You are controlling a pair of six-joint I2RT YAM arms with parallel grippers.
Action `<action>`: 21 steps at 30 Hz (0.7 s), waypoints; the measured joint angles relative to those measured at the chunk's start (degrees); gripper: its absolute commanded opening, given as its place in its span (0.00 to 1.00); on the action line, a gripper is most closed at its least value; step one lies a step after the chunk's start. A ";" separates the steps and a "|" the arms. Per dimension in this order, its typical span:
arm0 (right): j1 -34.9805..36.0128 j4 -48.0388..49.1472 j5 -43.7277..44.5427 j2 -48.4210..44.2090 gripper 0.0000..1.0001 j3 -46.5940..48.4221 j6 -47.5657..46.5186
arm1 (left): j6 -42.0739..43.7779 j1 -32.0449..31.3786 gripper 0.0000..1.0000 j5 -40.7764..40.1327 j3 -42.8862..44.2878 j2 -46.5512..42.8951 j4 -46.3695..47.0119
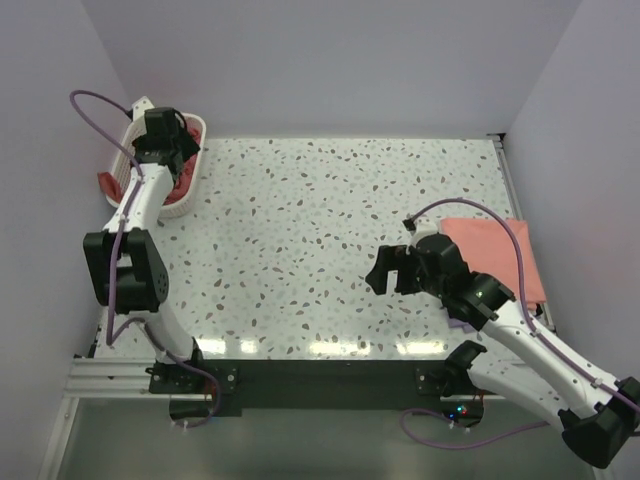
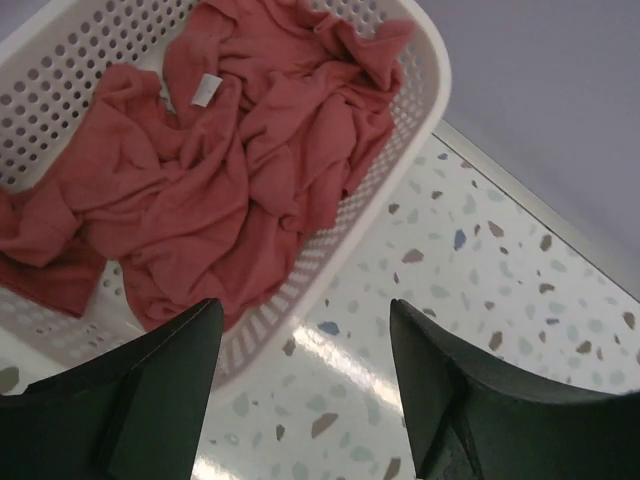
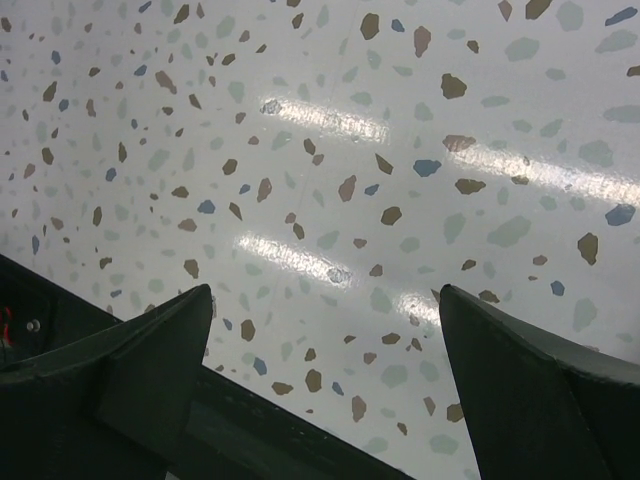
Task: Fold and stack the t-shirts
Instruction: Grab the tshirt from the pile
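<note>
Crumpled dusty red t-shirts [image 2: 230, 170] fill the white lattice basket [image 2: 425, 90] at the table's far left corner [image 1: 192, 172]. My left gripper [image 2: 305, 310] hangs open just over the basket's near rim, with nothing between its fingers. From above, the left gripper [image 1: 172, 148] covers most of the basket. A folded salmon pink t-shirt [image 1: 490, 250] lies flat at the table's right edge. My right gripper [image 1: 392, 278] hovers open left of that shirt, over bare table, and holds nothing [image 3: 325, 295].
A flap of red cloth [image 1: 105, 185] hangs outside the basket on its left. The speckled terrazzo table [image 1: 320, 230] is walled at the back and both sides. A dark rail [image 1: 320, 375] runs along the near edge.
</note>
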 measured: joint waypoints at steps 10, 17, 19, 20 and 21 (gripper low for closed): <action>0.00 1.33 -3.78 2.58 0.99 -0.02 -0.44 | 4.26 6.01 0.76 -2.73 19.19 25.20 -3.26; 0.00 2.47 -7.02 2.56 0.99 -1.07 -0.70 | 4.66 7.41 0.76 -2.82 25.00 34.73 -5.66; 0.00 2.67 -7.56 2.14 0.99 -1.27 -0.83 | 4.52 7.58 0.72 -2.69 25.16 36.11 -6.12; 0.00 2.69 -7.72 1.92 0.99 -1.33 -0.87 | 4.42 7.63 0.70 -2.62 25.16 36.46 -6.16; 0.00 2.71 -7.87 1.81 0.99 -1.36 -0.90 | 4.17 7.69 0.66 -2.56 25.16 36.72 -6.14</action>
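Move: The crumpled red t-shirt lies in the white basket, its middle about 6 cm ahead of the left hand, 10 cm to its left and some 20 cm below. The basket around it has its middle roughly 5 cm ahead and 11 cm left of that hand, 18 cm down. From the right hand the t-shirt is far off: around 36 cm ahead, 55 cm left and 15 cm lower. Towards the red t-shirt in the basket the left hand plunges some 18 cm down, also going about 9 cm left and 7 cm forward, most of that sideways and forward travel early on. The wrist tips the fingers about 20 degrees further down while they stay roughly three-quarters open, ending close over the folds. The empty right hand drifts a couple of centimetres left. ##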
